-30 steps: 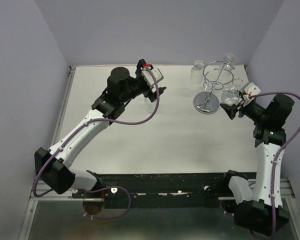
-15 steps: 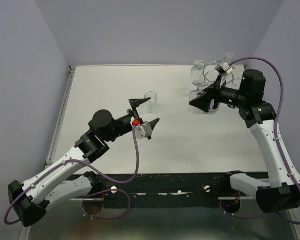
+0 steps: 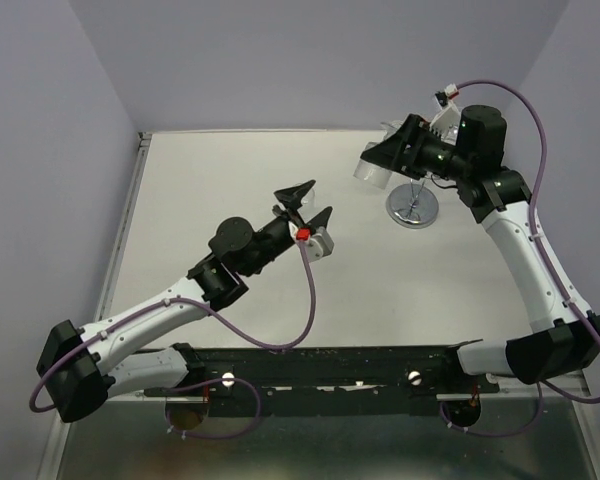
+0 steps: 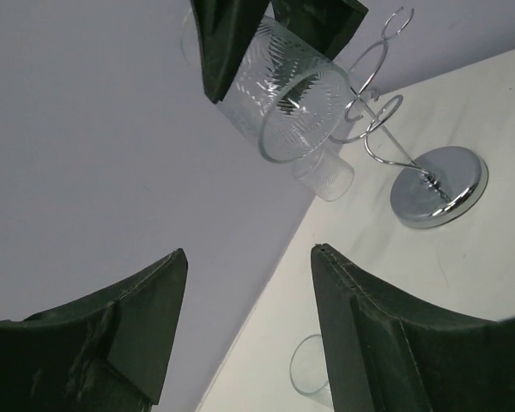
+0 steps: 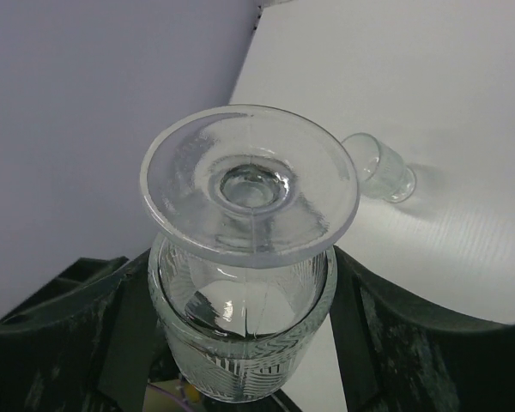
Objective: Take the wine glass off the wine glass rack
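My right gripper (image 3: 378,160) is shut on a patterned wine glass (image 3: 366,170), held high in the air to the left of the wine glass rack (image 3: 413,208). In the right wrist view the wine glass (image 5: 249,197) sits between both fingers, its round foot toward the camera. In the left wrist view the same wine glass (image 4: 283,94) hangs clear of the chrome rack (image 4: 438,184). My left gripper (image 3: 310,200) stands open and empty over the middle of the table, pointing up toward the held glass. Its fingers (image 4: 360,326) frame bare table and wall.
A second glass (image 4: 324,176) hangs on the rack's ring. A small clear glass (image 5: 379,167) rests on the table below the left gripper, also visible in the left wrist view (image 4: 312,388). Purple walls close in the table at the back and both sides.
The right arm has taken a glass off the rack and carried it up and to the left. The left arm left a glass on the table, pulled back, then tilted up; its jaws narrowed slightly.
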`<state>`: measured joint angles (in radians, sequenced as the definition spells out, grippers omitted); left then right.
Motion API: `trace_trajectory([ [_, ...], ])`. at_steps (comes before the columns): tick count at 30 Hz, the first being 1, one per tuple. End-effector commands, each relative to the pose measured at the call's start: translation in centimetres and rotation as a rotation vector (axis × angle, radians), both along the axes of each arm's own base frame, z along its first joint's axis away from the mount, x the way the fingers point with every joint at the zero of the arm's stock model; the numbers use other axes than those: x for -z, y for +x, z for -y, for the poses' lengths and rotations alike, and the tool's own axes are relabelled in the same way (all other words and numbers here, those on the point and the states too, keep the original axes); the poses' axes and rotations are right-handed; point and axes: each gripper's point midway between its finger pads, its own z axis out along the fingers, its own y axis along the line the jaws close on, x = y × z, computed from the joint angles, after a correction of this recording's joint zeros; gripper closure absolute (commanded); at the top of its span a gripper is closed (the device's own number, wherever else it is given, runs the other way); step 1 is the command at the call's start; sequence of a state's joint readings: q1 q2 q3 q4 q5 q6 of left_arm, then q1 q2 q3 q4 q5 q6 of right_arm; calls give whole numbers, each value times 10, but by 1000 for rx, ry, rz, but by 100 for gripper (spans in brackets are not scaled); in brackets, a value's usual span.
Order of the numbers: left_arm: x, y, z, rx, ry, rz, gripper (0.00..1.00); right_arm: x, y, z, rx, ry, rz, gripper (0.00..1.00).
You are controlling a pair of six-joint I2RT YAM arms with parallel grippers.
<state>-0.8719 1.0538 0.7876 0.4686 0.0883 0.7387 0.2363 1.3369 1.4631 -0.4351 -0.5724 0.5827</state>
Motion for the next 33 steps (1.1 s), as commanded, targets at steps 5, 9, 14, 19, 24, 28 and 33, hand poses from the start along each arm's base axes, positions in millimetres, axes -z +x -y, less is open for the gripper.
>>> trace_trajectory([
  [5,-50,23,12,-90,-116,49,29,-53,9,-18,93,261,-122,99],
  [9,-59,38,14,-130,-273,-142,30,-62,1,-30,2,288,-83,99],
  [14,-55,31,25,-54,-327,-225,33,-58,-6,-36,-56,304,-87,99],
  [19,-50,40,28,-87,-346,-256,35,-59,-11,-37,-81,320,-72,99],
  [24,-49,43,33,-80,-347,-266,38,-61,-15,-40,-112,327,-57,99],
  [28,-48,45,36,-78,-352,-267,45,-64,-14,-40,-119,330,-54,99],
  [33,-51,50,38,-90,-363,-255,51,-63,-13,-42,-123,334,-66,99],
])
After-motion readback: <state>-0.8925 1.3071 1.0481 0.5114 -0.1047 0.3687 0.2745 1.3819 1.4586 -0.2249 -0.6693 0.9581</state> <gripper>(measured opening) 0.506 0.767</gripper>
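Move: The wine glass in the right gripper hangs about 12 cm to the left hand's right, 7 cm ahead and some 4 cm above it. The table glass stands roughly 8 cm ahead, 1 cm left and 28 cm below; the rack's base is 13 cm ahead, 24 cm right, 28 cm down. From the right hand, the left gripper is about 14 cm left, 8 cm back and 2 cm lower. Left hand goes 5 cm forward-right towards the wine glass, narrowing its fingers; right hand brings it 5 cm left and up. ##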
